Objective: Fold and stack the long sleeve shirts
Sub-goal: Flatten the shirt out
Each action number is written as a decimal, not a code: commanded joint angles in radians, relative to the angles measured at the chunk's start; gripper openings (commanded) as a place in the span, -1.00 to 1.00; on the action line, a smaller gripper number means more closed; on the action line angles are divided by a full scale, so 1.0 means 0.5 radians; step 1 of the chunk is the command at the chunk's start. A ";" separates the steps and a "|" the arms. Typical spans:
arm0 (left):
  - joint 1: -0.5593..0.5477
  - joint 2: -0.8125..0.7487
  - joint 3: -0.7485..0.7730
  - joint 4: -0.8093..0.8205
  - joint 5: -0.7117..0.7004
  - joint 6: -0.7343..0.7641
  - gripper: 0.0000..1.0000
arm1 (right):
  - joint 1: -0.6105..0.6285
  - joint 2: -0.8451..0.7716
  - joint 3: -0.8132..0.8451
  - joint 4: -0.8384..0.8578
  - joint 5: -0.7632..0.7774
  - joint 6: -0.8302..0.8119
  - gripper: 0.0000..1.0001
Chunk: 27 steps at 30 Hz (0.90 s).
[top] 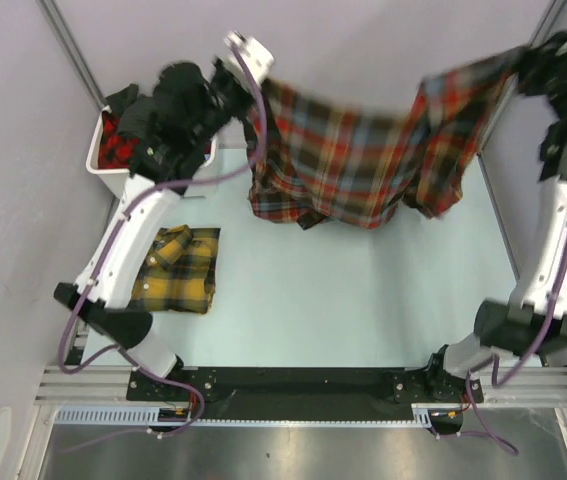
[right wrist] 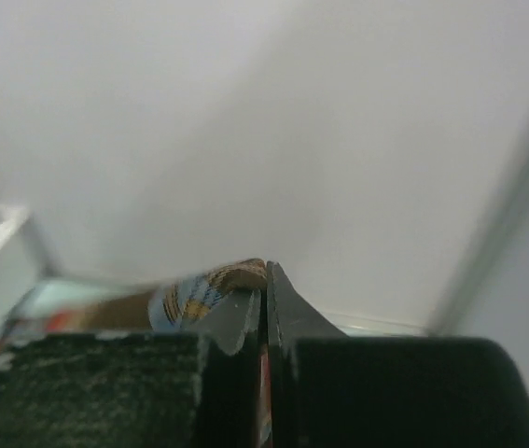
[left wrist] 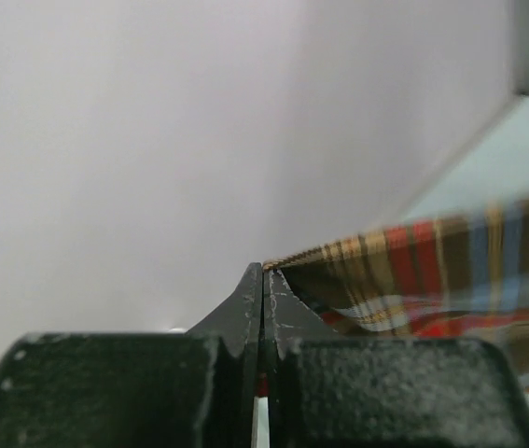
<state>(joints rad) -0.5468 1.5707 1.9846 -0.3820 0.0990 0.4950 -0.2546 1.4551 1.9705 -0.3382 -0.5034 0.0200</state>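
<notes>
A red-brown plaid long sleeve shirt with blue lines hangs stretched in the air between both arms at the back of the table. My left gripper is shut on its left edge; the cloth trails off to the right of the closed jaws. My right gripper is shut on the shirt's right edge, where a fold of cloth sticks out left of the jaws. A yellow-and-dark-green plaid shirt lies folded on the table at the left.
A white bin at the back left holds a red-black plaid shirt and dark cloth. Grey walls close in the back and both sides. The pale table stretches below the hanging shirt.
</notes>
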 commanded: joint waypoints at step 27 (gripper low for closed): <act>-0.308 -0.583 0.350 0.387 -0.004 0.210 -1.00 | -0.558 -0.658 0.289 0.897 0.641 -0.236 -1.00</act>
<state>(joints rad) -0.6670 1.3701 2.1433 -0.2661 0.1600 0.5564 -0.5285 1.1828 2.0899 -0.0372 -0.3210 0.0235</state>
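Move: My two hands grip the plaid shirt high up, some 38 cm apart, and its body hangs between them. Its middle is about 19 cm to the right of my left hand, level with it front to back and 22 cm lower. The folded yellow shirt lies some 16 cm back and 20 cm left of that hand, the white bin 6 cm ahead and 23 cm left. From my right hand, the hanging shirt's middle is 19 cm left and 26 cm down. I snap my hands apart to pull the shirt's top edge wide, the right hand swinging about 10 cm outward while the left goes left and forward. Both rise some 10 cm and nearly pause, then sweep back towards my bases and higher still, fingers tipping upward, the right hand most and also turning clockwise. Both grippers stay shut on the cloth. ##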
